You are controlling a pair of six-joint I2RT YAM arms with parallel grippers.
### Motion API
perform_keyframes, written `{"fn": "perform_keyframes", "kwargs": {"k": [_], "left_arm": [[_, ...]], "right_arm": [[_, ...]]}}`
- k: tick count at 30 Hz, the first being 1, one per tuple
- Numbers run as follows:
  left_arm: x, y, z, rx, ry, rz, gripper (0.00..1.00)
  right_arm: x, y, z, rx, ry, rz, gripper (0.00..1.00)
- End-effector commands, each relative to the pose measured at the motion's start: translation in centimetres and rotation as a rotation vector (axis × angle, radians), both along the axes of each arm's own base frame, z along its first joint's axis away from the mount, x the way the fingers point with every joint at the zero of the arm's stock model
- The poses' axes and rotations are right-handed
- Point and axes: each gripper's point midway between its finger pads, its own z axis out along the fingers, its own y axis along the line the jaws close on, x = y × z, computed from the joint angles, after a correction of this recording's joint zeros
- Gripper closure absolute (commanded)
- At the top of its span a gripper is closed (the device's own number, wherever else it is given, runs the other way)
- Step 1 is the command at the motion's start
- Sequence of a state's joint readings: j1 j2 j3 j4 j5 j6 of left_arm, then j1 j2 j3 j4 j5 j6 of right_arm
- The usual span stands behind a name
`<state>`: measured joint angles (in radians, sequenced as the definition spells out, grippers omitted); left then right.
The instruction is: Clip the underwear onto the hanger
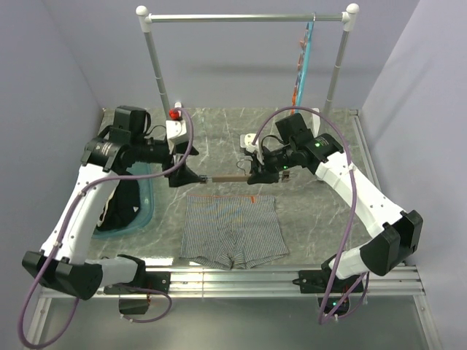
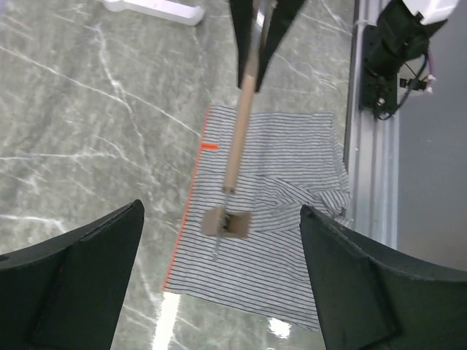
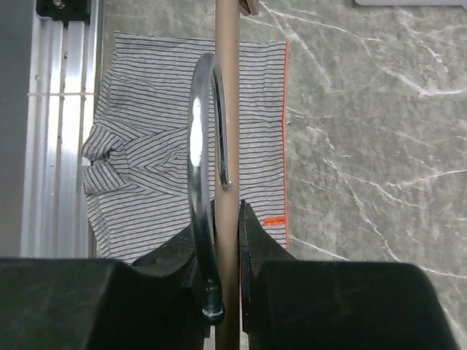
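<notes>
The striped underwear [image 1: 232,230] lies flat on the marble table, its orange-edged waistband toward the back. Above that waistband hangs the wooden hanger [image 1: 230,177], held level. My right gripper [image 1: 257,175] is shut on the bar close to its silver hook [image 3: 198,146]; in the right wrist view the gripper [image 3: 228,240] has the bar [image 3: 227,95] pinched between both fingers. My left gripper [image 1: 191,177] is at the hanger's left end, open wide. In the left wrist view the end clip [image 2: 228,222] hangs below its spread fingers [image 2: 80,270], touching neither, over the underwear [image 2: 284,219].
A teal bin [image 1: 149,208] with dark clothing stands at the left. A clothes rack [image 1: 248,17] spans the back, with a slim teal hanger [image 1: 305,58] hung on it. A white foot of the rack stands at the back right. An aluminium rail [image 1: 241,281] runs along the near edge.
</notes>
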<state>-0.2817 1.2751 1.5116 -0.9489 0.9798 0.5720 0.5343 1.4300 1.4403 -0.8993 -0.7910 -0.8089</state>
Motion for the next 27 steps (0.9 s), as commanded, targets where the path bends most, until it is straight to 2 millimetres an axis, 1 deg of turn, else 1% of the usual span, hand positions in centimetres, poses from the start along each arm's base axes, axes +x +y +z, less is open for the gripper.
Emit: {"fn": "perform_keyframes", "kwargs": {"k": [1,2,3,4,5,9,16,18,22,23,25,26,27], "left_arm": [[-2.4,0.2,-0.5,-0.017,-0.014,-0.046,0.06],[-2.6,0.3,-1.0,-0.011,-0.032,-0.044,0.07],[-2.6,0.3,-1.2,-0.004,-0.050,-0.047,0.07],[-2.6,0.3,-1.9,0.004,-0.049,-0.044,0.08],[-2.7,0.3,-1.8,0.007,-0.070,-0.044,0.09],[-2.8,0.1,-2.9,0.042,-0.095,-0.066,0.13],[-2.8,-0.5,-4.0,0.079,-0.147,-0.084,0.22],[-2.8,-0.8,-4.2,0.089,-0.158,-0.094,0.29],[-2.5,-0.9,-4.4,0.094,-0.170,-0.087,0.40],[-2.4,-0.8,-4.4,0.093,-0.172,-0.081,0.46],[-2.4,-0.8,-4.6,0.095,-0.166,-0.079,0.53],[-2.4,-0.8,-4.6,0.094,-0.165,-0.080,0.60],[-2.4,-0.8,-4.7,0.097,-0.164,-0.079,0.64]], "right_arm": [[-0.4,0.5,1.8,0.048,0.007,0.016,1.00],[-0.5,0.6,2.2,0.058,0.011,0.020,1.00],[-0.7,0.7,2.2,0.059,0.022,0.024,1.00],[-0.8,0.7,2.1,0.055,0.038,0.023,1.00],[-0.8,0.7,2.2,0.060,0.046,0.026,1.00],[-1.2,1.0,2.7,0.075,0.068,0.031,1.00],[-1.7,1.2,2.8,0.086,0.106,0.042,1.00],[-1.7,1.2,3.0,0.094,0.106,0.040,1.00],[-1.8,1.1,2.7,0.084,0.109,0.041,1.00],[-1.8,1.1,2.6,0.083,0.111,0.042,1.00],[-1.9,1.0,2.6,0.083,0.110,0.045,1.00],[-1.9,1.0,2.6,0.082,0.110,0.045,1.00],[-1.9,1.0,2.5,0.082,0.110,0.044,1.00]]}}
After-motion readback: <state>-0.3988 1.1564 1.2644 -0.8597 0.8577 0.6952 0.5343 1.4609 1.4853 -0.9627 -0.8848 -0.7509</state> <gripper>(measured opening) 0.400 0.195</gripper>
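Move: The near clip, at the left end of the hanger, hangs about 7 cm below the left hand's spread fingers, 3 cm to their right and 1 cm back. From the left hand, the far clip is some 29 cm right, level fore and aft, and 7 cm down; the underwear lies about 5 cm back, 12 cm right and 30 cm below. The right hand keeps hold of the hanger, the near clip 17 cm to its left, level with it in both height and reach. Down and back, the wide-open left hand sinks about 5.5 cm and draws back 2.5 cm onto the hanger's near clip, its fingertips dipping slightly as they close to under half open, one on each side of the clip. Still gripping the hanger, the right hand eases back 1.5 cm and rolls it slightly about its length, forward side down. ##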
